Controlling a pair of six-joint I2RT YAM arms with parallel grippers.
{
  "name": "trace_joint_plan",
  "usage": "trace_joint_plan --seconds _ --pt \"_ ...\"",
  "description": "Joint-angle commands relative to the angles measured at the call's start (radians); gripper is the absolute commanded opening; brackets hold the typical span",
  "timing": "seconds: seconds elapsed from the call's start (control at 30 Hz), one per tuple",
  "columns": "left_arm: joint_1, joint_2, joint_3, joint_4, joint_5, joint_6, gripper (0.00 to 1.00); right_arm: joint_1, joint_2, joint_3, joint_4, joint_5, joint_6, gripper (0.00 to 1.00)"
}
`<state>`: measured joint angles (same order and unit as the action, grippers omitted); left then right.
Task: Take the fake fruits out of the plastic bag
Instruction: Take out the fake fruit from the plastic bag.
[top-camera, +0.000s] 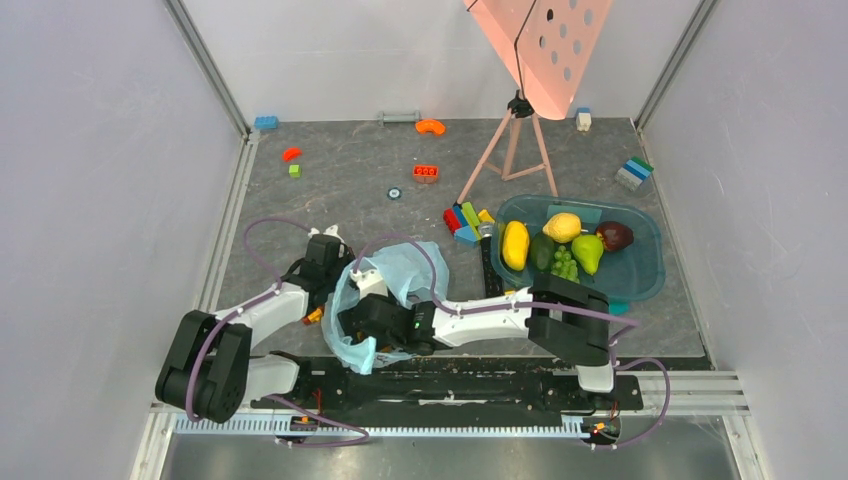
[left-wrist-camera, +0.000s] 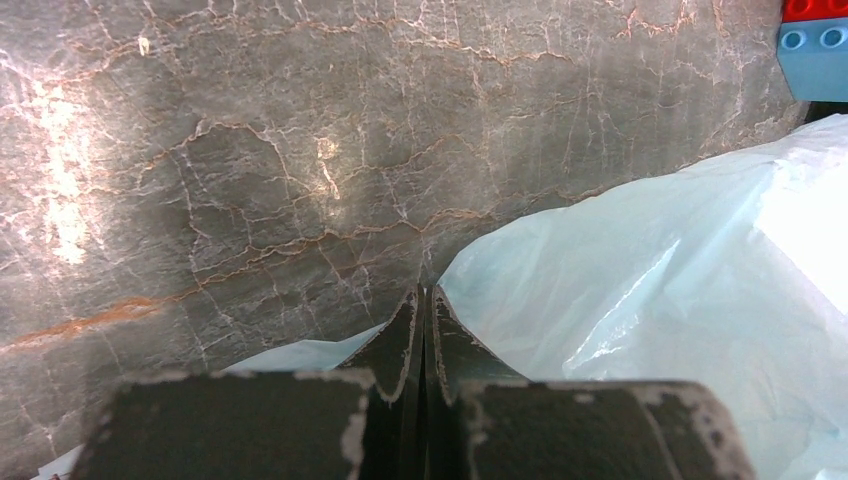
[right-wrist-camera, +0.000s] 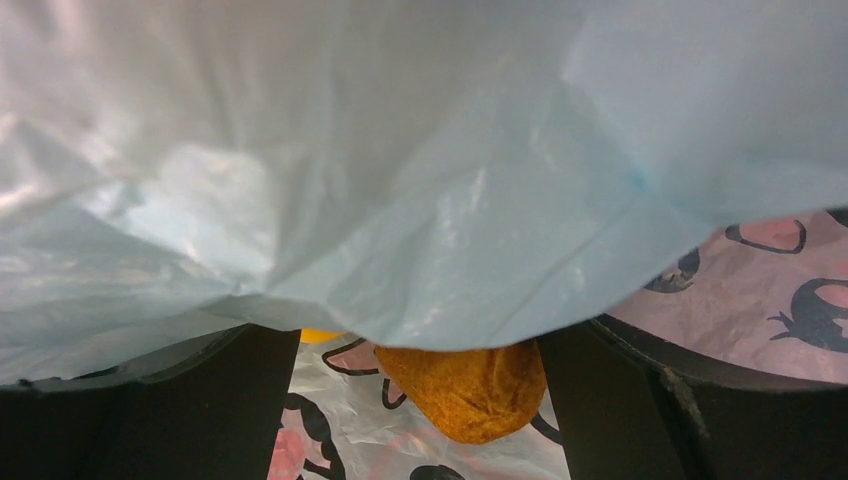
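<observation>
The light blue plastic bag (top-camera: 400, 275) lies crumpled between my arms, near the table's front edge. My left gripper (top-camera: 338, 272) is at its left edge, and in the left wrist view the fingers (left-wrist-camera: 400, 345) are pressed together with bag film (left-wrist-camera: 650, 290) on both sides. My right gripper (top-camera: 362, 318) reaches into the bag. It stands open (right-wrist-camera: 420, 345) under a fold of film (right-wrist-camera: 400, 180). An orange-brown fruit (right-wrist-camera: 470, 390) lies between its fingers on printed film, with a gap on the left side. A yellow sliver (right-wrist-camera: 318, 336) shows beside it.
A teal tub (top-camera: 640, 275) at the right holds a lemon (top-camera: 562, 227), pear (top-camera: 587, 252), maroon fruit (top-camera: 614, 236) and other fruits. Toy bricks (top-camera: 462, 220) lie beside it, others (top-camera: 426, 173) further back. A tripod (top-camera: 515, 150) carries a pink perforated panel. Walls close both sides.
</observation>
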<state>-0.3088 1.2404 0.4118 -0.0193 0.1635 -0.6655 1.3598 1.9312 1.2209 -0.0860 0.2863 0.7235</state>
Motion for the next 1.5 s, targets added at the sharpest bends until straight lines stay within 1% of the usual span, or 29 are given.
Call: trace_joint_plan --seconds 0.0,0.17,0.27,0.4,0.5,0.57,0.63,0.7,0.83,0.93,1.0,1.07,1.47 --pt "0.004 -0.013 0.003 0.005 0.005 -0.006 0.02 0.025 0.035 -0.034 -0.157 0.088 -0.029 0.86" --pt "0.004 -0.007 0.008 0.008 0.003 -0.005 0.02 0.061 0.037 -0.043 -0.256 0.179 -0.052 0.87" --pt "0.004 -0.009 0.011 0.005 -0.002 -0.004 0.02 0.072 0.018 -0.082 -0.263 0.206 -0.049 0.87" --pt "0.004 -0.006 0.014 0.004 -0.007 -0.003 0.02 0.077 -0.012 -0.145 -0.217 0.194 -0.046 0.81" --pt "0.004 -0.002 0.017 0.003 -0.007 -0.003 0.02 0.077 -0.024 -0.181 -0.175 0.185 -0.045 0.74" --pt "0.004 -0.004 0.019 0.0 -0.009 -0.003 0.02 0.078 -0.032 -0.196 -0.158 0.183 -0.042 0.74" --pt "0.004 -0.006 0.019 -0.002 -0.013 -0.002 0.02 0.078 -0.041 -0.205 -0.148 0.191 -0.04 0.71" --pt "0.004 -0.007 0.021 -0.006 -0.016 -0.001 0.02 0.078 -0.061 -0.211 -0.148 0.204 -0.041 0.65" --pt "0.004 -0.007 0.02 -0.008 -0.02 0.0 0.02 0.079 -0.123 -0.233 -0.147 0.231 -0.047 0.46" --pt "0.004 -0.007 0.023 -0.008 -0.022 -0.003 0.02 0.08 -0.183 -0.25 -0.137 0.241 -0.06 0.37" --pt "0.004 -0.004 0.024 -0.008 -0.025 -0.002 0.02 0.08 -0.224 -0.261 -0.129 0.244 -0.065 0.34" --pt "0.004 -0.002 0.027 -0.005 -0.025 -0.004 0.02 0.079 -0.265 -0.268 -0.124 0.247 -0.074 0.33" --pt "0.004 0.011 0.027 0.007 -0.027 -0.004 0.02 0.079 -0.503 -0.273 -0.131 0.252 -0.124 0.33"
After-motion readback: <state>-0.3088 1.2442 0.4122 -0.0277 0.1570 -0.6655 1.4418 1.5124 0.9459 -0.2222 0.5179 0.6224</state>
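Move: Inside the bag, the orange fruit lies close beneath the open right hand, about 2 cm back, 2 cm to its right and 3 cm down. A yellow fruit, mostly hidden by a fold, is some 4 cm to that hand's left, level with it and 3 cm down; outside the bag, the toy car is about 9 cm left and 2 cm ahead. From the left hand the orange fruit is roughly 14 cm back and 1 cm right, about level in height. Drawing back and sweeping right while sinking about 3 cm inside the bag, the right hand keeps on rightward, some 10 cm in all, as its fingers close and pinch the orange fruit. It then rises about 8 cm; the wrist tilts roughly 15 degrees on the way. The left hand stays put, shut fingers still holding the bag's rim. ##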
